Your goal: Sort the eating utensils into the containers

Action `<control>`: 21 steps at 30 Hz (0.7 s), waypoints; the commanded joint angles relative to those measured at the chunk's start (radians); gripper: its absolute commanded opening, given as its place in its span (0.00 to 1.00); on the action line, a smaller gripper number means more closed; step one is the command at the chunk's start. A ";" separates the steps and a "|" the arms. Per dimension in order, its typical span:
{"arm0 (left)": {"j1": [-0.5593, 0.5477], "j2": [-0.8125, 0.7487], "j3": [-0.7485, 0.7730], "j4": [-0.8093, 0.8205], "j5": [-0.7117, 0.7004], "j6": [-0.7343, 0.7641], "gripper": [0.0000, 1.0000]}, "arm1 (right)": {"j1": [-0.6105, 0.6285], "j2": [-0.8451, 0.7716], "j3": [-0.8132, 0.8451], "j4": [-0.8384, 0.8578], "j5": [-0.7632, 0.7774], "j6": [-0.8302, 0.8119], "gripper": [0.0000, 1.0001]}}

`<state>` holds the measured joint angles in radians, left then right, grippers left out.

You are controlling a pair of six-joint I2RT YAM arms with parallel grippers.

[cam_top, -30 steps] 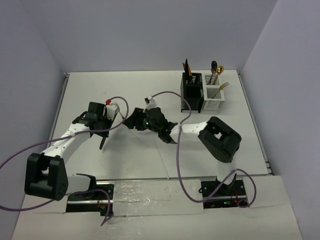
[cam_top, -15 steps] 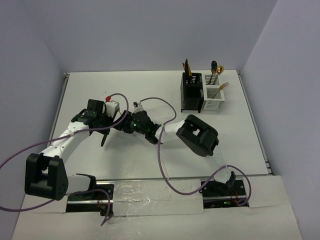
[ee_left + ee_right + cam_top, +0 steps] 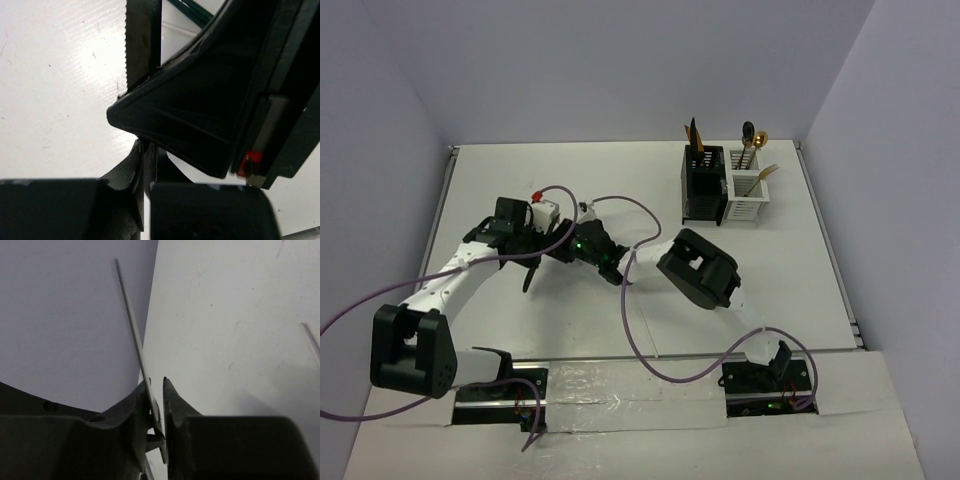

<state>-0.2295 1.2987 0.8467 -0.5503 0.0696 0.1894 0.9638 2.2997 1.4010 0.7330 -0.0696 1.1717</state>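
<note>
My left gripper [image 3: 534, 252] [image 3: 146, 165] is shut on a black knife [image 3: 142, 45] with a serrated blade, left of the table's middle. One dark end of the knife [image 3: 525, 287] pokes out below the gripper. My right gripper [image 3: 560, 248] [image 3: 157, 390] has reached across beside it. Its jaws are nearly together around the same knife [image 3: 131, 310], seen edge-on and slanting from one finger to the other. The black container [image 3: 702, 185] and the white container [image 3: 743, 197] stand joined at the back right, with gold and dark utensils [image 3: 750, 140] upright in them.
Purple cables [image 3: 650, 215] loop over the table between the two arms. The right arm's elbow [image 3: 698, 270] stretches across the middle. A thin pale stick [image 3: 311, 340] lies on the table at the right edge of the right wrist view. Walls [image 3: 620, 60] close in the back and sides.
My right arm has swung left across the table to the left gripper, and its jaws have narrowed around the knife. The left arm has barely moved.
</note>
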 commanded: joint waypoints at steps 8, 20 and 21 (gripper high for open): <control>-0.002 -0.003 0.095 -0.017 0.051 0.007 0.08 | 0.010 -0.098 -0.063 0.118 0.019 -0.076 0.00; -0.001 -0.173 0.376 -0.257 0.019 -0.008 0.99 | -0.215 -0.505 -0.100 -0.194 -0.110 -0.536 0.00; 0.001 -0.183 0.376 -0.258 0.010 -0.011 0.99 | -0.241 -0.528 -0.062 -0.245 -0.116 -0.573 0.00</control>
<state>-0.2291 1.1732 1.1664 -0.7418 0.0902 0.1902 0.8116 1.8942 1.2499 0.5797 -0.1478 0.7704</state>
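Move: The knife is still in your left fingers by its handle, its middle about 3 cm ahead of the left hand point, 1 cm right and level. It lies practically between the half-open right fingers, its middle 1 cm back. The fork on the table is 5 cm ahead, 4 cm right and 10 cm below the right hand; the clear stick 3 cm back, 9 cm right and equally low. The black basket stands some 39 cm right, 16 cm ahead and slightly lower. Close the right fingers on the knife near the blade's root and hold still; only then open the left fingers wide to let go of the handle and lift that hand about 13 cm, tipping it up a little. As it rises, carry the knife up some 12 cm and right towards the black basket, drifting forward, the right wrist turning about 20 degrees. ##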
